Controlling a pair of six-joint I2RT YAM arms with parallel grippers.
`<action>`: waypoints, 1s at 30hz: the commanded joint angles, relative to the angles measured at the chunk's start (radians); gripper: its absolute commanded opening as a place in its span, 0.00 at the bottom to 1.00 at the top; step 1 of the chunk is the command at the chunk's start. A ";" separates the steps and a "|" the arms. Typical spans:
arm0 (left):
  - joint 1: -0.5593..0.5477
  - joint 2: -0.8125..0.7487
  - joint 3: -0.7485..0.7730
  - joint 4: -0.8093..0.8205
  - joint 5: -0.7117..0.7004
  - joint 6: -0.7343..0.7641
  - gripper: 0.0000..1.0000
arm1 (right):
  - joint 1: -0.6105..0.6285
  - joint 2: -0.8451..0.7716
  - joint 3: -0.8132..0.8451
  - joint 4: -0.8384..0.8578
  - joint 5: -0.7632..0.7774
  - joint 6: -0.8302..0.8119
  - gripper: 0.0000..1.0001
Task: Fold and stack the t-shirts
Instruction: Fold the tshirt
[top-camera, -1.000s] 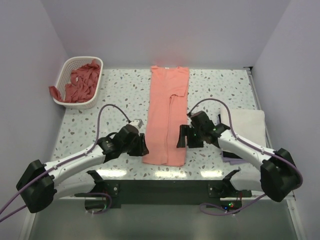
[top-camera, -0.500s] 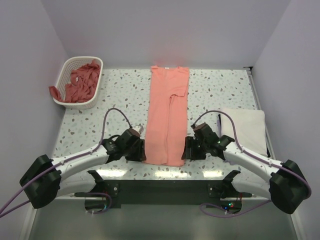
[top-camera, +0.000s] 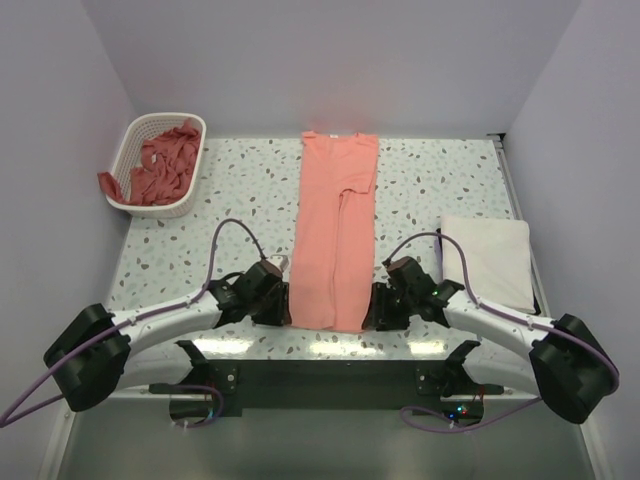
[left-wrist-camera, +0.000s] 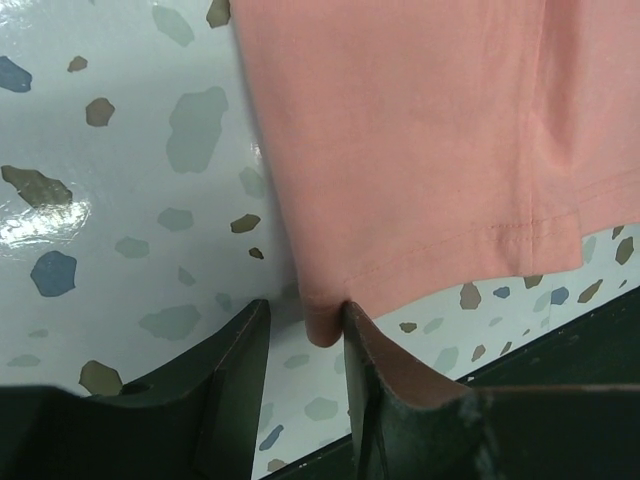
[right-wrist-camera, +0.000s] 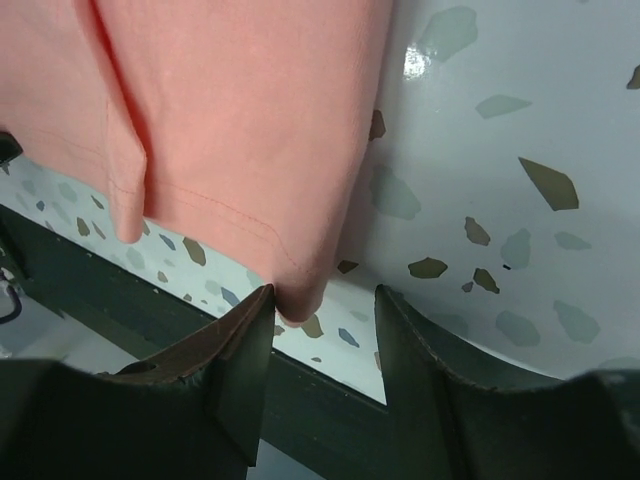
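Note:
A salmon-pink t-shirt (top-camera: 335, 230) lies flat in the table's middle, folded lengthwise into a long strip with its hem towards the arms. My left gripper (top-camera: 283, 305) sits low at the hem's near left corner. In the left wrist view that corner (left-wrist-camera: 322, 318) pokes between the open jaws (left-wrist-camera: 305, 320) and touches the right finger. My right gripper (top-camera: 377, 305) is at the near right corner. There the cloth tip (right-wrist-camera: 298, 300) rests against the left finger of the open jaws (right-wrist-camera: 322, 310). A folded white t-shirt (top-camera: 487, 262) lies at the right.
A white lattice basket (top-camera: 130, 140) at the back left holds more crumpled pink t-shirts (top-camera: 160, 165), one hanging over its rim. The table's dark near edge (right-wrist-camera: 100, 290) runs just on the near side of both grippers. Walls close in the left, right and back sides.
Both grippers have slid back along the shirt's sides to its near hem corners. The right jaws have narrowed around the corner.

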 joint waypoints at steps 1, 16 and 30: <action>-0.008 0.021 -0.024 0.056 0.004 -0.016 0.39 | 0.004 0.018 -0.017 0.058 -0.031 0.030 0.48; -0.008 -0.040 -0.053 0.038 0.027 -0.059 0.00 | 0.004 0.014 -0.033 -0.035 -0.026 -0.004 0.02; -0.054 -0.119 -0.176 0.102 0.116 -0.172 0.00 | 0.004 -0.118 -0.128 -0.046 -0.098 0.048 0.00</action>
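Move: The t-shirt's near left corner is practically in the left hand's open fingers, about 1 cm to its right, level with it and 1 cm below. The near right corner lies likewise between the right hand's open fingers, about 1 cm to its left, level with it and 1 cm below. From the right hand, the white shirt stack sits some 25 cm to the right and 12 cm ahead, at about its height; the front table edge is roughly 8 cm straight back, 2 cm lower. Closing in almost on the spot, both hands sink by a scant centimetre or less, the right easing about 1 cm left onto its corner, and each pinches its near corner of the t-shirt shut between the fingertips. Then both drag their corners back towards the front table edge, about 3 cm, staying low; the right hand also slides some 2 cm to the right, stretching the hem. ##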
